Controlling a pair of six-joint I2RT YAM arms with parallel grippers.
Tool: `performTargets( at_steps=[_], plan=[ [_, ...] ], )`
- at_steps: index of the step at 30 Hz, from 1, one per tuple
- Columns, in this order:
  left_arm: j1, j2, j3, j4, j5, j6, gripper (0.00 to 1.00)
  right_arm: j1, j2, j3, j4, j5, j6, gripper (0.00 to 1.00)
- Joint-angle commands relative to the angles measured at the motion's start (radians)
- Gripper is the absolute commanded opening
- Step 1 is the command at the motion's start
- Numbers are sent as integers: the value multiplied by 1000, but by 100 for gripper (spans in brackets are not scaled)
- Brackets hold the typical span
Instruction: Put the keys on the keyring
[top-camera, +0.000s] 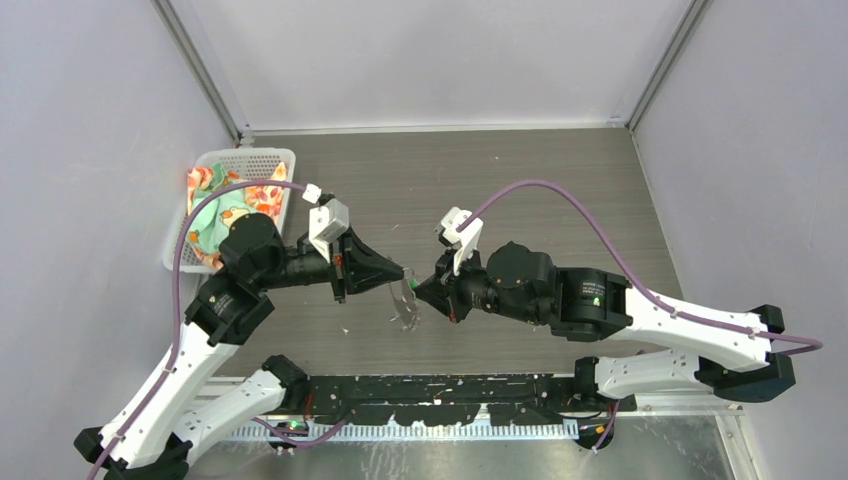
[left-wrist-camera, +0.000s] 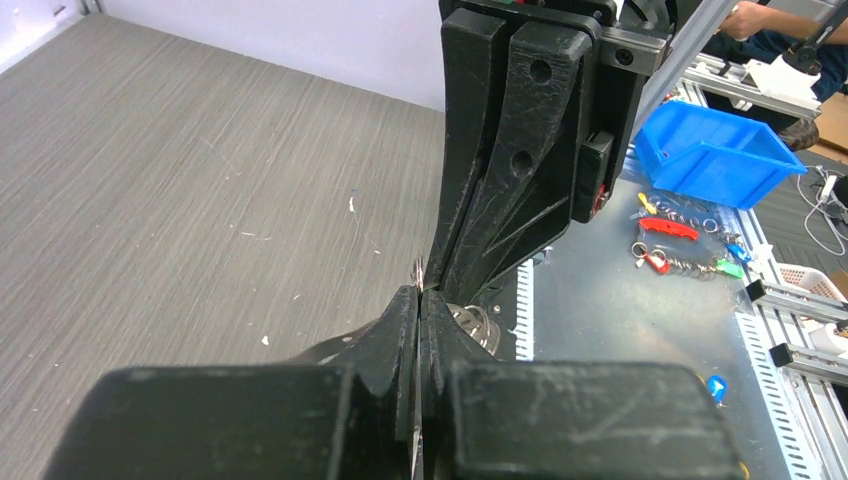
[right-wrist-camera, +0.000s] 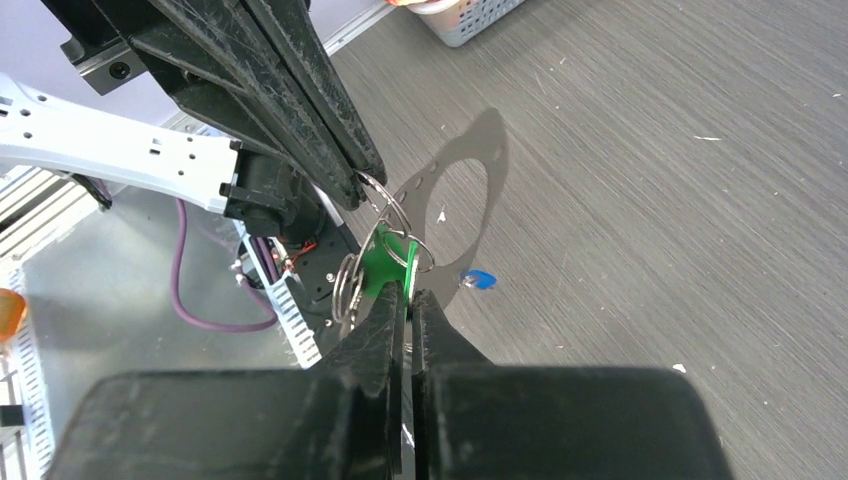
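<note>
My left gripper (top-camera: 404, 274) and right gripper (top-camera: 421, 289) meet tip to tip above the table's middle. In the right wrist view my right gripper (right-wrist-camera: 408, 298) is shut on the green-headed key (right-wrist-camera: 386, 262). The thin wire of the keyring (right-wrist-camera: 403, 215) runs from the key up into the left fingers (right-wrist-camera: 340, 150). The left gripper (left-wrist-camera: 419, 297) is shut on the keyring's edge (left-wrist-camera: 419, 268), and small metal rings (left-wrist-camera: 476, 323) hang below it. The blue-headed key (right-wrist-camera: 479, 280) hangs in the air beneath. The keyring's lower part (top-camera: 406, 312) dangles between the arms.
A white basket (top-camera: 280, 160) holding patterned cloth stands at the table's far left. Grey walls close in the left, back and right. Off the table, a blue bin (left-wrist-camera: 715, 155) and other key bundles (left-wrist-camera: 680, 248) lie on a metal bench.
</note>
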Motion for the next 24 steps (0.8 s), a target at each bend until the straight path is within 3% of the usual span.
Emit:
performTargets(
  at_steps=[1,7,11,16,20,24],
  plan=[
    [-3,-16,31,54,-5,13,0,5,3,37,-20,-29,16,1],
    [-3,-15,33,56,3,13,0,5,13,64,-43,-73,1,7],
    [-3,-16,31,52,13,16,0,6,-4,105,-115,-73,-31,36],
    [-2,-18,26,50,44,21,0,5,-88,124,-126,-33,-110,57],
    [-4,-15,25,52,72,21,0,5,-124,99,-44,-50,-181,60],
    [-2,-13,26,50,108,22,0,4,-82,130,-28,-82,-238,55]
  ],
)
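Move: The right fingers are still shut on the green key tag, its middle just about 1 cm to their left, level in reach. The keyring, a collar-shaped plate, hangs from the closed left fingers: its middle is roughly 2 cm to the right hand's left, 2 cm nearer the bases and 3 cm lower. From the left hand, the keyring's middle lies about 4 cm back, 1 cm to its right and some 6 cm below. Easing back about 1 cm first, the right hand opens its fingers to a little over half, lets go of the green key tag, then draws off to its right and up, about 4 cm sideways and 5 cm in height, away from the keyring. The left fingers keep their pinch on the keyring almost in place. ##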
